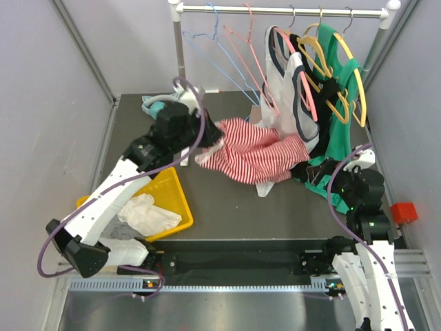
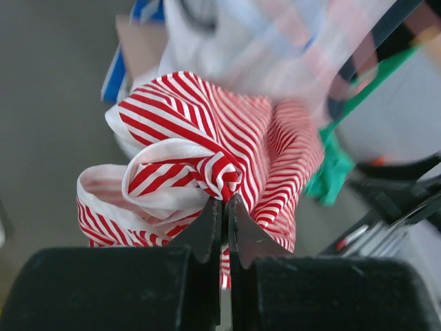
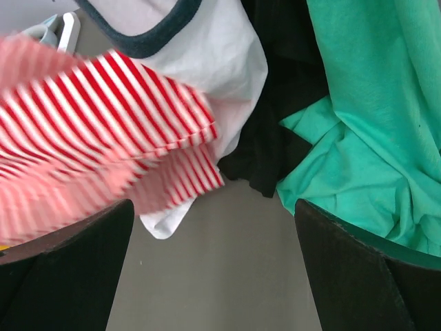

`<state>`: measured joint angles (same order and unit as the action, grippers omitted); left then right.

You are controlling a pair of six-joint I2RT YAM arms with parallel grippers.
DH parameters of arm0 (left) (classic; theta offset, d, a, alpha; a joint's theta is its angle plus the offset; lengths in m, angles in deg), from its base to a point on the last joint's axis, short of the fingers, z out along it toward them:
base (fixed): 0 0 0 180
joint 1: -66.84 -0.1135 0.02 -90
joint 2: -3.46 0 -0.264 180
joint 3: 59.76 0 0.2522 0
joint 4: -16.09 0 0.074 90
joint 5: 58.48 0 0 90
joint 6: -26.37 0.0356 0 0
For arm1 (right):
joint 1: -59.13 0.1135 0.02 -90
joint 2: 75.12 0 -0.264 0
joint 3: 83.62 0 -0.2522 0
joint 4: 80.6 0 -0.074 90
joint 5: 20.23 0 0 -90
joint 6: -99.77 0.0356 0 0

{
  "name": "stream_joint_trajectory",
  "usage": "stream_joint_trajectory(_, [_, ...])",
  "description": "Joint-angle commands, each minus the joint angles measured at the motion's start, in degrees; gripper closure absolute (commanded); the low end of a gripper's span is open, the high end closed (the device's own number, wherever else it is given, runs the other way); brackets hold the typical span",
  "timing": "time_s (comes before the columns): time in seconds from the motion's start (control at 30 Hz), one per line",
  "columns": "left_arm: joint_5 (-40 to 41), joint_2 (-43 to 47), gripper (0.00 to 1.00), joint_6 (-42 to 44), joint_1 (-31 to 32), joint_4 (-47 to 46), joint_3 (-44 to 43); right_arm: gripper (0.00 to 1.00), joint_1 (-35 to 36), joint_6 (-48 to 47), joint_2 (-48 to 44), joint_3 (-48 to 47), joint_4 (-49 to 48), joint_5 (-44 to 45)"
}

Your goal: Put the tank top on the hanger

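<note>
The tank top (image 1: 256, 153), red and white striped, hangs bunched over the table's middle, lifted at its left end. My left gripper (image 1: 212, 136) is shut on that end; in the left wrist view the jaws (image 2: 225, 203) pinch a fold of the striped fabric (image 2: 207, 138). The hanger (image 1: 249, 26), thin and salmon-pink, hangs bare on the rail behind, beside a light blue one (image 1: 207, 48). My right gripper (image 1: 311, 172) stands open just right of the top's lower end. In the right wrist view its jaws (image 3: 213, 203) hold nothing, with the blurred striped cloth (image 3: 103, 124) up left.
On the rail (image 1: 289, 10) hang a white top with navy trim (image 1: 296, 89), a black garment (image 3: 275, 152) and a green one (image 1: 344, 124) on yellow hangers. A yellow bin (image 1: 172, 196) with white cloth sits front left. Grey walls close both sides.
</note>
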<state>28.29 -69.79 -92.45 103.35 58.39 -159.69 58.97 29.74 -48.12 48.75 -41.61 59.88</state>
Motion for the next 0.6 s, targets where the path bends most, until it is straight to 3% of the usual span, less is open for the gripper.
stream_joint_trajectory(0.0, [2.5,-0.3,1.00,-1.5,5.3,0.4,12.3,0.01,-0.3,-0.8,-0.6,-2.4,0.6,-0.2])
stream_joint_trajectory(0.17, [5.9,-4.0,0.99,-3.1,15.2,-6.1,24.4,0.04,2.1,-1.1,1.0,-1.5,-0.4,-1.8])
stream_joint_trajectory(0.2, [5.7,-4.7,0.67,-3.7,18.0,-7.9,25.1,0.04,2.7,-0.6,1.4,-1.2,-0.6,-1.8])
stream_joint_trajectory(0.23, [5.8,-6.0,0.48,-4.0,19.0,-8.3,25.5,0.05,5.0,0.3,2.0,-0.6,-1.0,-1.7])
stream_joint_trajectory(0.3, [6.8,-6.6,0.20,-4.7,20.5,-6.6,25.3,0.05,9.1,1.7,2.4,0.0,-2.3,0.7])
stream_joint_trajectory(0.33, [9.1,-5.9,0.01,-5.1,20.5,-6.0,25.7,0.05,15.3,3.8,2.7,0.9,-2.8,5.3])
stream_joint_trajectory(0.4, [12.0,-4.2,0.01,-5.4,20.4,-5.0,26.4,0.05,23.0,7.7,3.2,1.7,-4.7,10.9])
stream_joint_trajectory(0.43, [15.6,-2.2,0.01,-5.4,20.4,-3.4,27.0,0.05,30.5,9.3,4.3,2.3,-6.0,16.4])
stream_joint_trajectory(0.57, [21.2,2.8,0.01,-5.9,19.9,0.3,28.9,0.05,45.4,16.7,7.7,3.9,-9.7,27.5])
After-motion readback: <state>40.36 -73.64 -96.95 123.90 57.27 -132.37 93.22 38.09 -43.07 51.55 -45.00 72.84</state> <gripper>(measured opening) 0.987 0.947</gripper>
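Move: The striped tank top is already in my left fingers and billows out to the right; its landing place is open tabletop about 10 cm right, 4 cm back and 33 cm below this hand. The hanging white tank top is some 12 cm ahead of the same hand, 21 cm right and 10 cm lower. From my empty right hand the striped tank top's middle is about 16 cm left, 3 cm ahead and 6 cm up; the green tank top hangs 14 cm ahead, 8 cm right and 4 cm up. I whip my left hand down about 25 cm and back some 11 cm, tipping the fingers further down, to lay the striped tank top on the table in front of the rack. Near the bottom I open wide and let go, then ease up slightly. Late on, my open right hand sweeps about 11 cm left towards the striped tank top, swinging some 20 degrees counter-clockwise. ##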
